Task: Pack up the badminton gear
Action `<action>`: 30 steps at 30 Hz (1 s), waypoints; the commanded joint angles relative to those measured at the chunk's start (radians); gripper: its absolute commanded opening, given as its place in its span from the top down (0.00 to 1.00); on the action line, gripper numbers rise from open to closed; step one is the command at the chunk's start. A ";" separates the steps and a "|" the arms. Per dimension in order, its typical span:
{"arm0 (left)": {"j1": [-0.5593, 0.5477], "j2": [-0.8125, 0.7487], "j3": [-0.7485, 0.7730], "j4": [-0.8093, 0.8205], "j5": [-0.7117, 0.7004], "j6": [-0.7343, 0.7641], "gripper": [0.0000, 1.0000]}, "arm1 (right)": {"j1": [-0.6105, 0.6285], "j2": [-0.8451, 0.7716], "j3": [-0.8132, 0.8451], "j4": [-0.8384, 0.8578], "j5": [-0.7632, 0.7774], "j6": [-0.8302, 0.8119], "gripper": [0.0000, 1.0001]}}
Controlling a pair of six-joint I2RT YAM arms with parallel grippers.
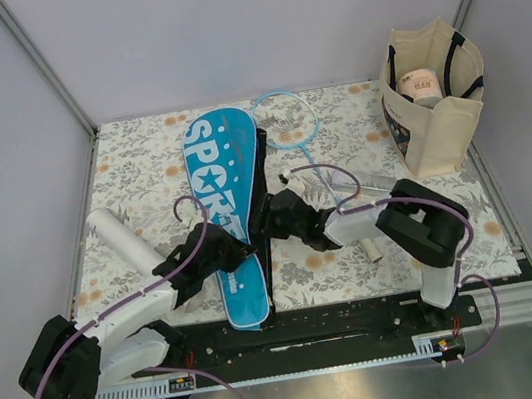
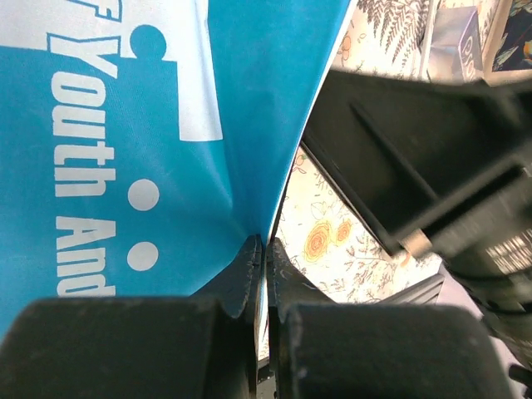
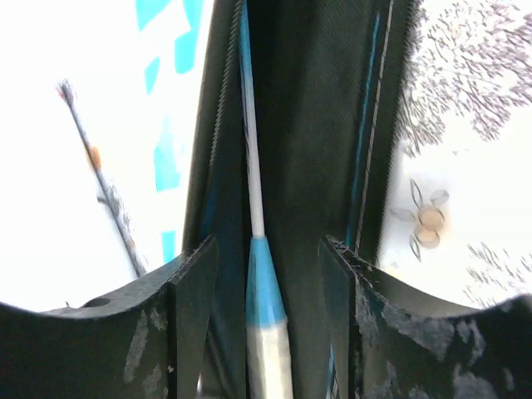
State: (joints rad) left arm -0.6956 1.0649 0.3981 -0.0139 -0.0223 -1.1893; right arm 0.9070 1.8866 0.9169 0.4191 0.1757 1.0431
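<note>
The blue "SPORT" cover (image 1: 228,195) lies lengthwise on the flowered cloth. My left gripper (image 1: 234,253) (image 2: 264,249) is shut on the cover's (image 2: 125,125) right edge and pinches the fabric. From the right, my right gripper (image 1: 266,222) (image 3: 270,249) is at the cover's dark opening (image 3: 324,125). It is open, and a racket (image 3: 264,291) with a blue cone and white handle lies between its fingers without touching them. A second light-blue racket (image 1: 286,120) lies behind the cover. The white tube (image 1: 120,238) rests at the left.
A beige tote (image 1: 442,126) with black handles stands at the back right with a roll (image 1: 420,84) inside. A short white cylinder end (image 1: 373,248) shows below the right arm. Grey walls close in the cloth on three sides.
</note>
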 commanded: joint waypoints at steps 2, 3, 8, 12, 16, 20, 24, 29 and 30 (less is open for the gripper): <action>-0.012 0.030 0.039 0.031 0.038 0.017 1.00 | -0.017 -0.219 -0.116 -0.042 -0.106 -0.132 0.42; -0.012 0.039 0.041 0.041 0.042 0.020 1.00 | -0.020 -0.245 -0.147 -0.049 -0.126 -0.146 0.47; -0.012 0.049 0.053 0.043 0.044 0.025 1.00 | -0.022 -0.349 -0.280 -0.033 -0.240 -0.138 0.60; -0.010 0.041 0.059 0.048 0.042 0.028 1.00 | -0.019 -0.399 -0.392 0.062 -0.321 -0.066 0.69; -0.010 0.046 0.068 0.048 0.039 0.027 1.00 | 0.006 -0.405 -0.424 0.108 -0.341 -0.040 0.75; -0.010 0.047 0.070 0.052 0.033 0.016 1.00 | 0.062 -0.325 -0.402 0.197 -0.347 0.004 0.78; -0.012 0.047 0.065 0.061 0.035 0.000 1.00 | 0.112 -0.186 -0.365 0.369 -0.366 0.073 0.80; -0.012 0.050 0.045 0.087 0.038 -0.027 1.00 | 0.124 -0.044 -0.296 0.471 -0.364 0.104 0.81; -0.013 0.050 0.042 0.094 0.039 -0.033 1.00 | 0.124 -0.034 -0.282 0.474 -0.369 0.100 0.81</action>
State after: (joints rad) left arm -0.7010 1.1141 0.4217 -0.0132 -0.0048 -1.1828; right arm 1.0164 1.7927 0.5697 0.7601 -0.1860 1.1126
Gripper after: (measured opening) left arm 0.027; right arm 0.194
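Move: The handle of the racket inside the bag lies with its middle about 10 cm back of the right hand, 1 cm to its left and 3 cm below. The blue bag's middle is some 7 cm left and 1 cm ahead of the right hand, while the other racket's grip lies around 14 cm back and 34 cm right. From the left hand, already pinching the cover's edge, the in-bag handle is roughly 2 cm back, 4 cm right and 5 cm down. The bagged racket's handle is followed down towards its butt end by the right hand, which travels about 14 cm back, first swinging out right and rising some 4 cm, then sinking and cutting back left over the grip. The hand turns about 25 degrees, mainly counter-clockwise, as the wide fingers narrow to a small gap. The left hand keeps its pinch on the cover edge, holding the bag open. ##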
